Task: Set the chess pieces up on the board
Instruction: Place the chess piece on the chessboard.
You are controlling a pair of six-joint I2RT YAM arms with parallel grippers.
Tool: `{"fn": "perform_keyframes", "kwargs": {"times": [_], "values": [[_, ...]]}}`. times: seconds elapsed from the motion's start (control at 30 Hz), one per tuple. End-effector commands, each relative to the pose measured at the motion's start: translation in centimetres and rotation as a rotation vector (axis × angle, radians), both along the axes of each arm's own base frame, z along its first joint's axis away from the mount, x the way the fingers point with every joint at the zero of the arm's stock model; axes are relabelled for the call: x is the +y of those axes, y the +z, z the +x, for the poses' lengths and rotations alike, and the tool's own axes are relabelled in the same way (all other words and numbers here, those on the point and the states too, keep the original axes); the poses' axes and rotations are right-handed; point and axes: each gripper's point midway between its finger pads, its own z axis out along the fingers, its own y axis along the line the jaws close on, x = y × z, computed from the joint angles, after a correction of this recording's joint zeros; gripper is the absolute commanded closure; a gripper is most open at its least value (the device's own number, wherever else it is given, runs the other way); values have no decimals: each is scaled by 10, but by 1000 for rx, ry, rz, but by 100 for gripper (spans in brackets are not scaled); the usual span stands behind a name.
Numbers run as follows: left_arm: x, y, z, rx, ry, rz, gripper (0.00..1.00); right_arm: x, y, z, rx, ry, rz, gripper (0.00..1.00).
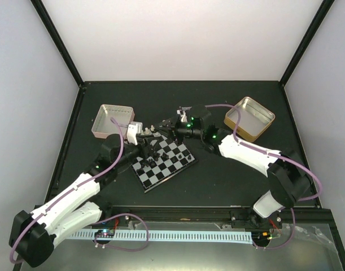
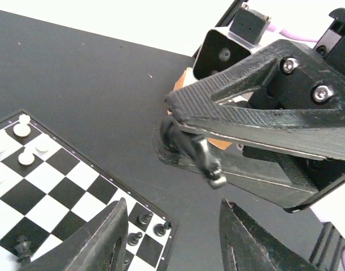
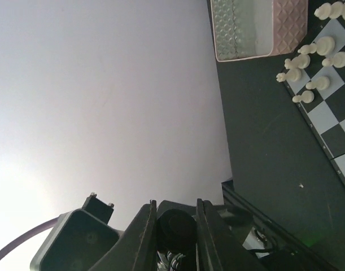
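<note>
The board lies tilted in the middle of the table. White chess pieces stand at its one end and black ones at the corner near my left fingers. My right gripper hovers off the board's far corner, shut on a black chess piece that sticks out sideways between its fingers; its round base shows in the right wrist view. My left gripper stands just below that piece with jaws apart and nothing between them. In the top view the left gripper faces the right one.
An open pink tin lies at the back left, close to the board's white end. A gold tin sits at the back right behind the right arm. A black frame edges the table.
</note>
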Motion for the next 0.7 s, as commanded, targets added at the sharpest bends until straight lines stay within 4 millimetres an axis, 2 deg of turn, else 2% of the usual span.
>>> {"fn": "perform_keyframes", "kwargs": {"times": [0.0,0.27,0.43,0.67], "values": [[3,27,5,-124,40,-53,56,0,17,-8,1,28,68,89],[2,43,2,-212,29,-71,59,-1,12,-13,11,39,66,89],[0,44,3,-222,25,-64,72,-1,11,-14,17,42,72,89],[-3,40,5,-220,19,-54,85,-1,7,-14,28,40,72,89]]}}
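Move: The black chess piece I want is already in my right fingers, level with that hand point. It sits about 3 cm above my left hand point and 1 cm ahead, with its free end sticking out towards the left fingers. Some 19 cm beneath the left hand, loose black pieces cover mid-board, 3 cm left and 2 cm back. White pieces stand 11 cm ahead and 2 cm left, and two placed black ones 12 cm right and 2 cm ahead. I bring my half-open left hand up under the held chess piece, rising nearly 3 cm and tipping its fingers up by about 10 degrees, then draw the fingers almost shut around the piece's free end. My right hand eases back a little, still pinching the piece by its other end. ##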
